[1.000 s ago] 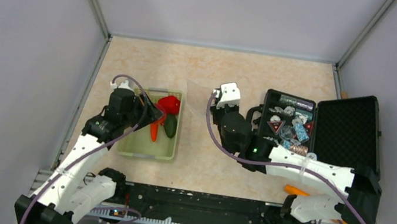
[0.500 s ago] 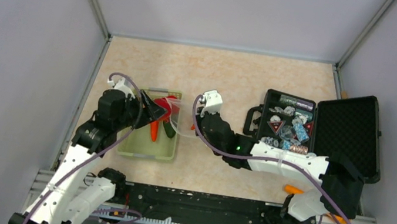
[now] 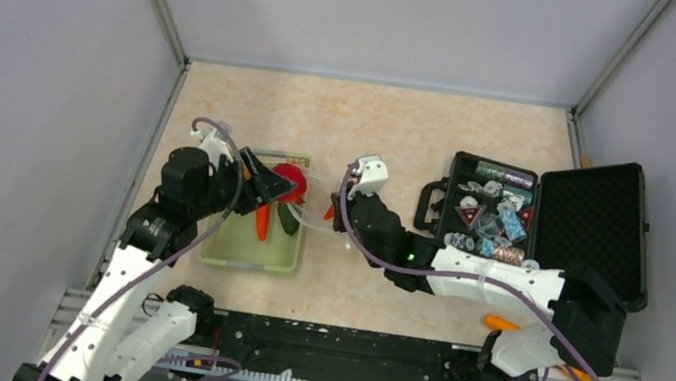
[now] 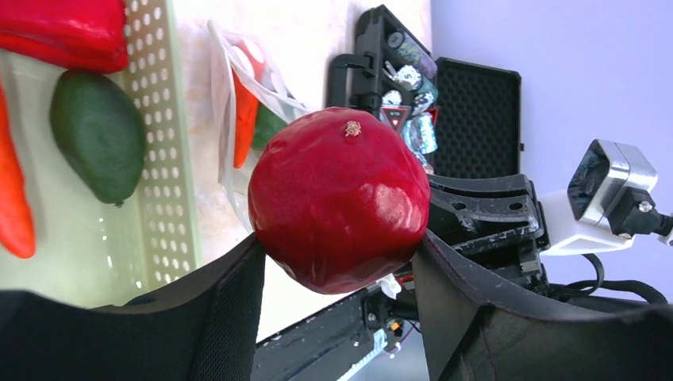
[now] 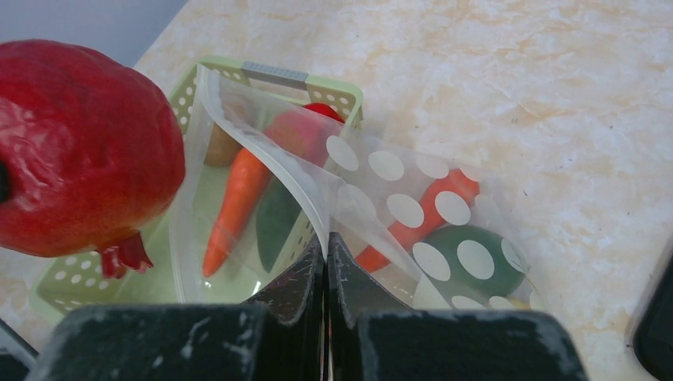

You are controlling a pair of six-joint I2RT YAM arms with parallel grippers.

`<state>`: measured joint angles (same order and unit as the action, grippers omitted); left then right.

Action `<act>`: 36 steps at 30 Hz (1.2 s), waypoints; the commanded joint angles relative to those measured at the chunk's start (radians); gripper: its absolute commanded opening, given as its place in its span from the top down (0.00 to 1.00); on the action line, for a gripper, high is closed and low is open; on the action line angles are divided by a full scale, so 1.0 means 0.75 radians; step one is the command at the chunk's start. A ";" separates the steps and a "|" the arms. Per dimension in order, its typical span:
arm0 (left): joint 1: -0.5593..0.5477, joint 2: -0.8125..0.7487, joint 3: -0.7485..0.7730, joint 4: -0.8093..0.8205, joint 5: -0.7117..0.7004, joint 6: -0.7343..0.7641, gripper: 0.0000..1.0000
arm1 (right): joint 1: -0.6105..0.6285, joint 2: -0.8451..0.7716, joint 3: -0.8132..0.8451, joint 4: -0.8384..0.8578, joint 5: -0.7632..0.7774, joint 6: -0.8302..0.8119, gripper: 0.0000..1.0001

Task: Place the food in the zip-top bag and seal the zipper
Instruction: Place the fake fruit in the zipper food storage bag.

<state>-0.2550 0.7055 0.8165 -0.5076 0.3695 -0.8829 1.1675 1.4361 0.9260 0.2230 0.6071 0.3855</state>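
Observation:
My left gripper (image 4: pixel 337 242) is shut on a round, glossy red fruit (image 4: pixel 337 198), held above the right end of the pale green basket (image 3: pixel 248 258). In the top view the fruit (image 3: pixel 289 183) hangs close to the bag's mouth. The right gripper (image 5: pixel 327 238) is shut on the edge of the clear dotted zip-top bag (image 5: pixel 413 214), just right of the basket. The zipper (image 5: pixel 270 155) curves up from its fingertips, and the mouth gapes toward the fruit (image 5: pixel 79 143). An orange carrot (image 5: pixel 432 210) and a dark green piece (image 5: pixel 476 258) lie inside the bag.
In the basket lie a red pepper (image 4: pixel 63 32), a dark green piece (image 4: pixel 99 135) and an orange carrot (image 3: pixel 261 225). An open black case (image 3: pixel 592 223) with shiny packets (image 3: pixel 492 214) stands at the right. An orange piece (image 3: pixel 503 323) lies by the right arm's base.
The right gripper has carried the bag's edge leftward from beside the case to the basket's right side. The left wrist has shifted slightly, still gripping the red fruit.

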 commanded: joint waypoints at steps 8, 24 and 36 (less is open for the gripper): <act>-0.116 0.066 -0.083 0.301 0.077 -0.092 0.97 | 0.001 -0.107 -0.038 0.134 0.015 0.027 1.00; -0.296 0.202 0.017 0.117 -0.192 0.056 0.95 | 0.000 -0.223 -0.099 0.207 -0.022 0.029 1.00; -0.336 0.282 0.060 0.120 -0.147 0.094 0.86 | 0.038 -0.219 -0.094 0.212 0.058 -0.082 1.00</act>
<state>-0.4980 0.9173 0.8082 -0.4347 0.2462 -0.8402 1.1801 1.2892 0.8387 0.3298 0.6094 0.3588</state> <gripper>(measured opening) 0.641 0.003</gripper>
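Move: The left hand, holding the pomegranate, has the open mouth of the bag about 6 cm to its right, level fore and aft, and some 6 cm below. In the basket, the avocado lies nearly straight under this hand, about 19 cm down; the red pepper is 9 cm ahead and 1 cm left, the carrot 1 cm back and 5 cm left, both similarly low. From the right hand, pinching the bag's rim, the pomegranate is about 10 cm left, 3 cm back and 4 cm higher. Keeping its grip on the pomegranate, the left hand carries it about 5 cm right to the bag and, mostly once over there, 5 cm down into the open mouth, turning slightly clockwise. The right hand keeps the rim pinched between shut fingers and draws it up about 4 cm in two steps, drifting a little right. ##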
